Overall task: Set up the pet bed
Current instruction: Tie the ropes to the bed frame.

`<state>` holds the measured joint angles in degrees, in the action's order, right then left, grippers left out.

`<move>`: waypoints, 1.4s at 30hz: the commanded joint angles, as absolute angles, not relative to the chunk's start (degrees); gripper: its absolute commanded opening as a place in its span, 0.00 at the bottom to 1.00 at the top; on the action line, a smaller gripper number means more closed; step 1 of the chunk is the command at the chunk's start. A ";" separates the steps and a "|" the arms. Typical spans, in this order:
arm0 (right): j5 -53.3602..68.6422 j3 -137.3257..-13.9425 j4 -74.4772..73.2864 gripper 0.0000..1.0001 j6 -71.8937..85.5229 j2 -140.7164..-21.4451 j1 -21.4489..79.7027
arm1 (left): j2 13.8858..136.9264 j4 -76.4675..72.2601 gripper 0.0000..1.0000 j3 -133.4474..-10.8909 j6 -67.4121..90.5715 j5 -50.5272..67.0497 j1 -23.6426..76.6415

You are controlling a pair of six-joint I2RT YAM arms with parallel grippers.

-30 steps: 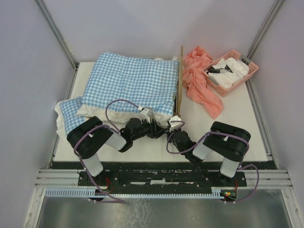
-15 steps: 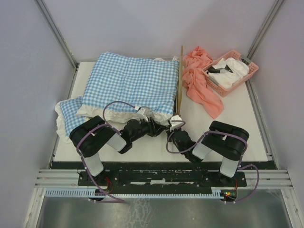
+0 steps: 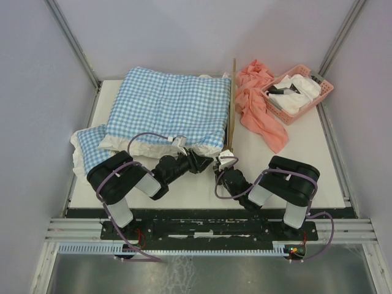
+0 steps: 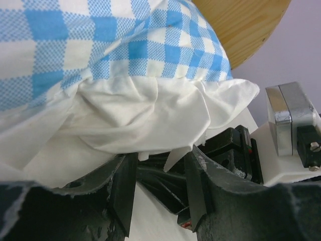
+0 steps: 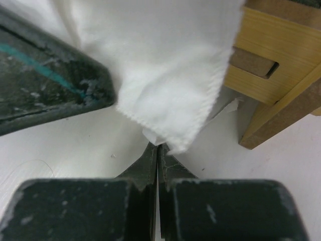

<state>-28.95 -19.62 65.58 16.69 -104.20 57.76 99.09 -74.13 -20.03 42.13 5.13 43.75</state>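
The blue-and-white checked cushion (image 3: pixel 171 107) lies over the pet bed, of which only a light-wood rail (image 3: pixel 233 104) shows from above. In the left wrist view, a rounded wood part of the pet bed (image 4: pixel 246 25) rises behind the cushion's white frill (image 4: pixel 145 110). My left gripper (image 3: pixel 204 160) (image 4: pixel 159 159) is open, and the frill's edge hangs just at its fingertips. My right gripper (image 3: pixel 222 163) (image 5: pixel 157 146) is shut at the cushion's near corner. A corner of the frill (image 5: pixel 165 85) lies against its tips, beside the wooden frame (image 5: pixel 266 65).
A salmon cloth (image 3: pixel 260 113) lies right of the bed. A pink basket (image 3: pixel 323 90) with white items stands at the back right. A small checked pillow (image 3: pixel 89 150) hangs over the table's left edge. Both arms crowd the near middle.
My left gripper has shifted slightly up toward the frill, and its jaws narrowed a little. The right gripper has stayed shut in place.
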 commanded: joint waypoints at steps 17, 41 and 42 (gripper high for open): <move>-28.50 -19.59 68.49 0.02 17.84 -104.06 58.06 | 106.28 -82.71 0.47 -23.75 39.65 5.46 45.81; -30.50 -18.55 66.33 0.02 18.16 -101.87 58.06 | 89.73 -60.15 0.03 -20.24 32.65 -0.31 46.03; -30.33 -18.55 66.27 0.02 18.19 -101.79 58.01 | 89.18 -59.82 0.03 -20.25 31.90 -0.31 45.97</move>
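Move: The left hand's half-open fingers are at the white hem corner of the checked cover, which hangs about 2 cm to the right, 1 cm ahead and 1 cm below. The rope end in the right fingers is some 3 cm right of the left hand, level with it fore-and-aft and about 6 cm lower. From the right hand, the hem corner is roughly 1 cm ahead, 1 cm left and 4 cm above; the bed frame's leg stands some 5 cm ahead and 3 cm right. The left fingers close from half open and pinch the hanging tip of the white hem, after easing some 2.5 cm right and a little down towards the right hand. Shut, they go back about 2 cm left and 2 cm up, the wrist rolling slightly. The right hand stays low by the frame leg, its closed fingers keeping their hold on the rope. ##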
